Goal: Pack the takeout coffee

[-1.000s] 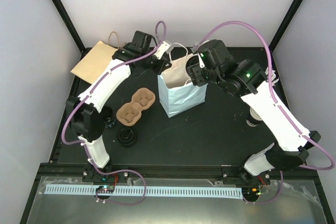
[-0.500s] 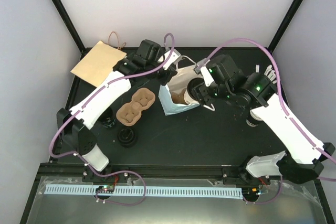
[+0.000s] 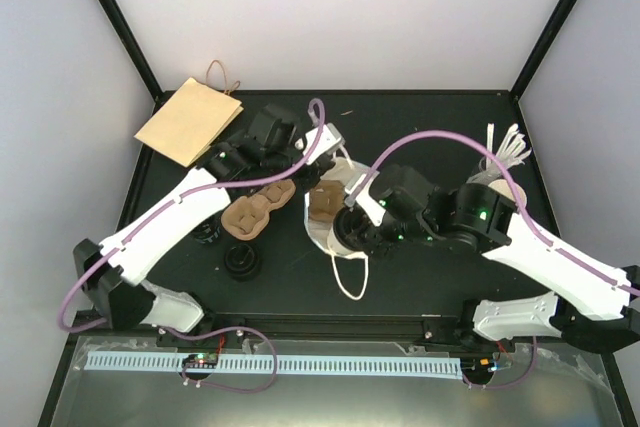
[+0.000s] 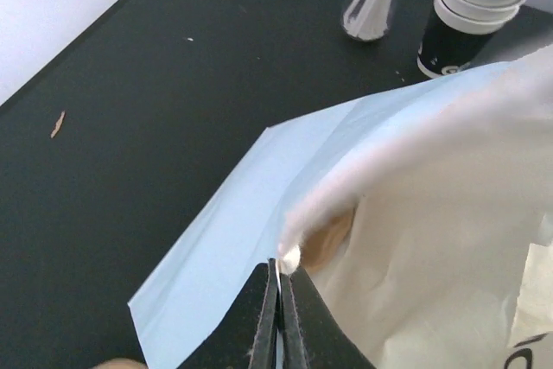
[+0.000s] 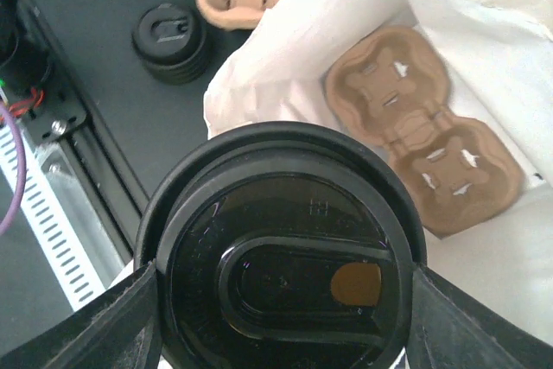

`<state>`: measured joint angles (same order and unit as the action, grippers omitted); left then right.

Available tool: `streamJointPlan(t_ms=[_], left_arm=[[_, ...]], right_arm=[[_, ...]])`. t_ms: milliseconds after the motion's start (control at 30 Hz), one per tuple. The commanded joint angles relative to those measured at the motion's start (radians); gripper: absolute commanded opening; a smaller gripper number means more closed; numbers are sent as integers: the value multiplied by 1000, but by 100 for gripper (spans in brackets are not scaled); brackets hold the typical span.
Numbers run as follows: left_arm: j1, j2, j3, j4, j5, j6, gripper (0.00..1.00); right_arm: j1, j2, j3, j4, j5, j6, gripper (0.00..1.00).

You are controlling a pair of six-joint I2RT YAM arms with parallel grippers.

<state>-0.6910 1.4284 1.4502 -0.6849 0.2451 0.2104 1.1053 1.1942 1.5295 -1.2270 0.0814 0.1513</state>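
The takeout coffee (image 5: pixel 281 252) fills the right wrist view from above: a round black lid with a brown sip hole. My right gripper (image 5: pixel 285 317) is shut on it, one finger at each side of the lid. In the top view the right gripper (image 3: pixel 352 235) hangs over the near rim of the white-lined, light-blue paper bag (image 3: pixel 340 182), whose mouth gapes upward. A brown cup carrier (image 5: pixel 423 153) lies inside the bag. My left gripper (image 4: pixel 281 274) is shut on the bag's rim (image 4: pixel 289 257), and in the top view it sits at the bag's left side (image 3: pixel 308 165).
A second brown carrier (image 3: pixel 250 215) and a pile of black lids (image 3: pixel 243 260) lie left of the bag. A flat brown paper bag (image 3: pixel 190 119) is at the back left. A stack of white cups (image 3: pixel 497 187) and a jar of stirrers (image 3: pixel 510 142) stand right.
The bag has gone from standing upright to tipped with its mouth gaping upward, and has shifted toward the near edge. Both arms came nearer; the right gripper carried the coffee down to the bag's mouth.
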Motion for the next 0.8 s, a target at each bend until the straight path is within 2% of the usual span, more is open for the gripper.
streamJointPlan(t_ms=[0,333,600,767], left_arm=[[-32,-115,-84,65,-47,23,2],[-88,-371,-329,176,11,18,2],[-113,-412,-381,147,41,0,2],[-133,-404,-379,121,43,-2,2]], right_arm=[[97,-19,-41,25,35,-13,61],[309,-28,-124,117,381,-53,63],[387,-44,-247,291,529,-172,59],[405,-61,-312,343,512,-267,61]])
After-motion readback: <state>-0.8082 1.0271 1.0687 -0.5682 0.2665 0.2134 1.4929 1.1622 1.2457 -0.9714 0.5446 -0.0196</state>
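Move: Just ahead of the right hand, which holds the lidded cup, is the open mouth of the bag, about 5 cm forward, 4 cm left and 4 cm lower; the carrier inside is roughly 12 cm forward, 7 cm left and 22 cm down. From the left hand, already pinching the bag's rim, the cup is some 9 cm back, 6 cm right and 2 cm lower. The spare carrier lies about 15 cm left of that hand, level with it in reach and 26 cm below. Drawing the bag back towards the cup by the rim beside its handle, the left hand travels about 10 cm, bearing slightly left, fingers kept shut. Meanwhile the right hand keeps its grip round the lid and lowers the cup about 4 cm into the mouth while easing left and at first back, its wrist tilting so the fingers swing some 25 degrees forward and up. ##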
